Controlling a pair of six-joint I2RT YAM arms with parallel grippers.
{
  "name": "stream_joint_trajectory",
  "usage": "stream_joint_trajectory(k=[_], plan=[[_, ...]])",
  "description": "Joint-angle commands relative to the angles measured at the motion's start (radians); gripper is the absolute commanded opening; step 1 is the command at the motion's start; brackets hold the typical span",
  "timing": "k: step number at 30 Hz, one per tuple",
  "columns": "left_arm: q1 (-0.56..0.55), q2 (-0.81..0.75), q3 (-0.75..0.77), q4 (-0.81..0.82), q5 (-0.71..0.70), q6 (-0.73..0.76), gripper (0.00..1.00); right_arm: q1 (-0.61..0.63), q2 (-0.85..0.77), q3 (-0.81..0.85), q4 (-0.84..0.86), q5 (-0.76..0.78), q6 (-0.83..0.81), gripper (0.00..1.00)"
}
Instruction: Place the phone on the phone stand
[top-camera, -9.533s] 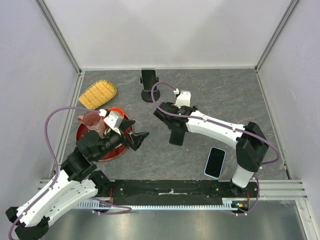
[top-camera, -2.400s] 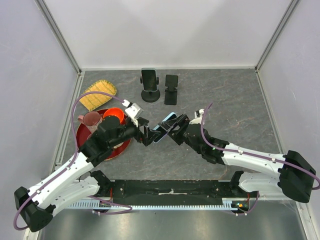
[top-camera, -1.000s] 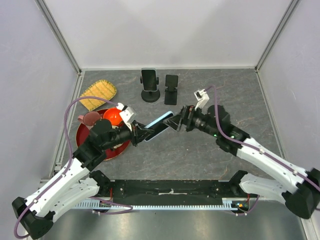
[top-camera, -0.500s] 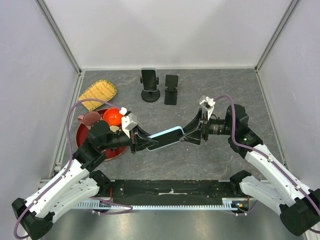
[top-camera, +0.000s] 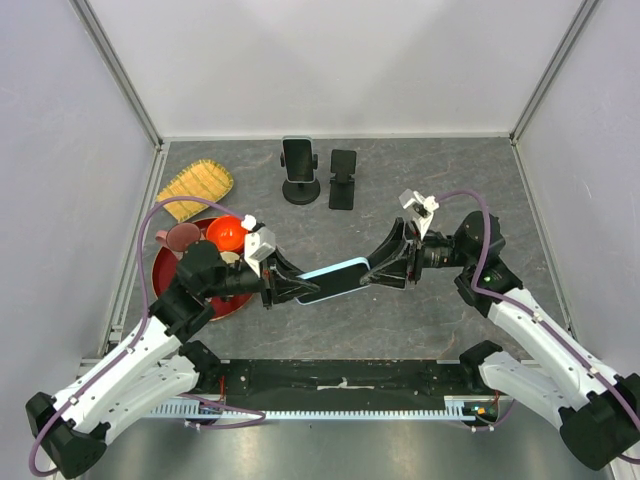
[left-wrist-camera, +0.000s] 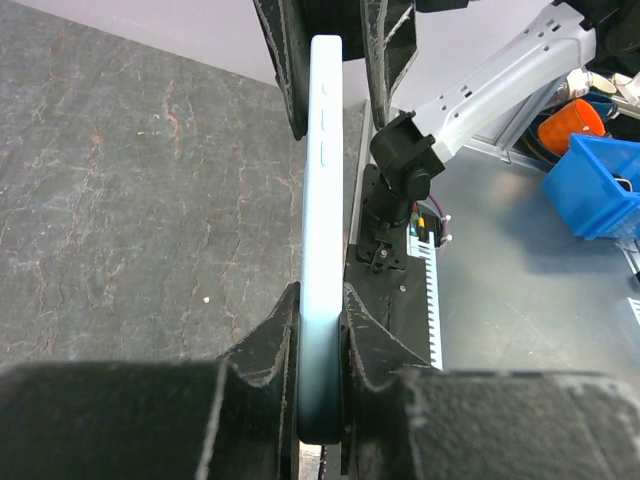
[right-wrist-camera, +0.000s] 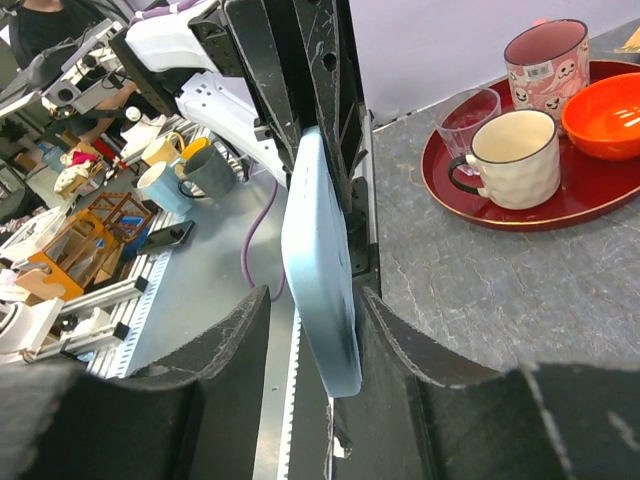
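A light blue phone (top-camera: 332, 280) hangs level above the table's middle, held between the two arms. My left gripper (top-camera: 290, 287) is shut on its left end; in the left wrist view both fingers press the phone (left-wrist-camera: 322, 200) edge-on. My right gripper (top-camera: 372, 272) is open and straddles the phone's right end. In the right wrist view the phone (right-wrist-camera: 318, 260) lies against one finger, with a gap to the other. An empty black phone stand (top-camera: 342, 180) sits at the back, beside a second stand (top-camera: 298, 185) that carries a dark phone.
A red tray (top-camera: 165, 278) at the left holds an orange bowl (top-camera: 226, 232), a pink mug (top-camera: 183, 238), a white mug (right-wrist-camera: 515, 155) and a glass (right-wrist-camera: 468, 115). A yellow woven mat (top-camera: 195, 187) lies at the back left. Grey walls stand on three sides.
The phone has been lifted off the table and carried toward the middle. The right arm has risen, and its jaws have narrowed around the phone's right end.
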Motion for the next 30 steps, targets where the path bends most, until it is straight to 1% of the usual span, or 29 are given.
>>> stream_joint_trajectory(k=[1, 6, 7, 9, 10, 12, 13, 15, 16, 17, 18, 19, 20, 21, 22, 23, 24, 25, 27, 28, 29, 30], plan=[[0.007, -0.008, 0.007, 0.124, 0.032, -0.043, 0.02, 0.013, 0.003, 0.025, 0.006, -0.034, -0.048, 0.45], [0.011, -0.002, 0.006, 0.135, 0.044, -0.052, 0.02, 0.044, 0.008, 0.043, -0.051, -0.011, -0.100, 0.40], [0.011, -0.002, 0.006, 0.138, 0.044, -0.057, 0.02, 0.060, 0.011, 0.046, -0.052, -0.009, -0.108, 0.34], [0.013, 0.003, 0.006, 0.145, 0.044, -0.061, 0.02, 0.091, 0.014, 0.050, -0.055, 0.014, -0.130, 0.27], [0.013, 0.004, 0.004, 0.147, 0.044, -0.066, 0.02, 0.102, 0.012, 0.048, -0.052, 0.027, -0.137, 0.19], [0.014, 0.007, 0.006, 0.150, 0.041, -0.070, 0.02, 0.123, 0.012, 0.043, -0.037, 0.047, -0.146, 0.11], [0.014, 0.007, 0.004, 0.150, 0.030, -0.078, 0.03, 0.122, 0.018, 0.045, -0.048, 0.052, -0.147, 0.00], [0.016, 0.007, 0.010, 0.124, 0.004, -0.084, 0.19, 0.122, 0.034, 0.065, -0.078, 0.057, -0.173, 0.00], [0.017, 0.004, 0.010, 0.116, -0.031, -0.084, 0.39, 0.122, 0.052, 0.075, -0.138, 0.067, -0.193, 0.00], [0.017, 0.000, 0.010, 0.104, -0.051, -0.083, 0.52, 0.122, 0.060, 0.089, -0.172, 0.081, -0.215, 0.00], [0.019, -0.011, 0.012, 0.089, -0.083, -0.074, 0.68, 0.120, 0.064, 0.129, -0.231, 0.151, -0.311, 0.00], [0.019, -0.020, 0.021, 0.035, -0.179, -0.061, 0.92, 0.122, 0.072, 0.160, -0.412, 0.223, -0.377, 0.00], [0.019, -0.029, 0.027, -0.001, -0.241, -0.048, 0.93, 0.122, 0.075, 0.190, -0.486, 0.297, -0.426, 0.00], [0.019, -0.040, 0.035, -0.034, -0.317, -0.029, 0.93, 0.119, 0.081, 0.236, -0.541, 0.468, -0.493, 0.00], [0.019, -0.069, 0.047, -0.118, -0.491, -0.021, 0.94, 0.119, 0.096, 0.259, -0.645, 0.533, -0.525, 0.00], [0.019, -0.085, 0.053, -0.152, -0.582, -0.014, 0.94, 0.117, 0.110, 0.281, -0.699, 0.595, -0.563, 0.00], [0.019, -0.100, 0.055, -0.186, -0.668, -0.002, 0.94, 0.119, 0.126, 0.340, -0.745, 0.680, -0.571, 0.00], [0.019, -0.130, 0.055, -0.222, -0.821, 0.005, 0.94, 0.117, 0.159, 0.370, -0.820, 0.796, -0.635, 0.00], [0.019, -0.163, 0.049, -0.238, -0.905, 0.028, 0.94, 0.117, 0.198, 0.458, -0.874, 0.889, -0.676, 0.00], [0.019, -0.175, 0.040, -0.240, -0.925, 0.032, 0.93, 0.117, 0.236, 0.486, -0.908, 0.922, -0.756, 0.00], [0.019, -0.200, 0.035, -0.232, -0.924, 0.032, 0.92, 0.119, 0.259, 0.517, -0.923, 0.955, -0.794, 0.00], [0.019, -0.207, 0.029, -0.226, -0.918, 0.025, 0.92, 0.117, 0.287, 0.584, -0.936, 0.981, -0.821, 0.00]])
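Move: The phone bridges the two grippers. The left still pinches its left end, so the phone's middle lies about 6 cm to that gripper's right and 2 cm ahead. The orange bowl is some 13 cm ahead, 20 cm left and 20 cm below that hand. From the right gripper, whose open fingers straddle the phone's right end, its middle is 7 cm left and 2 cm back. The empty phone stand is about 21 cm ahead, 6 cm left and 20 cm below the right hand; the round-based stand is 23 cm ahead and 17 cm left. Close the right fingers on the phone's right end, easing a centimetre or two left onto it while the left keeps its hold. Only then open the left gripper wide and swing it forward and left, off the phone, turning about 40 degrees counter-clockwise. Take the phone forward some 10 cm and down 5 with the right gripper, towards the empty phone stand, turning clockwise as the fingertips dip. ##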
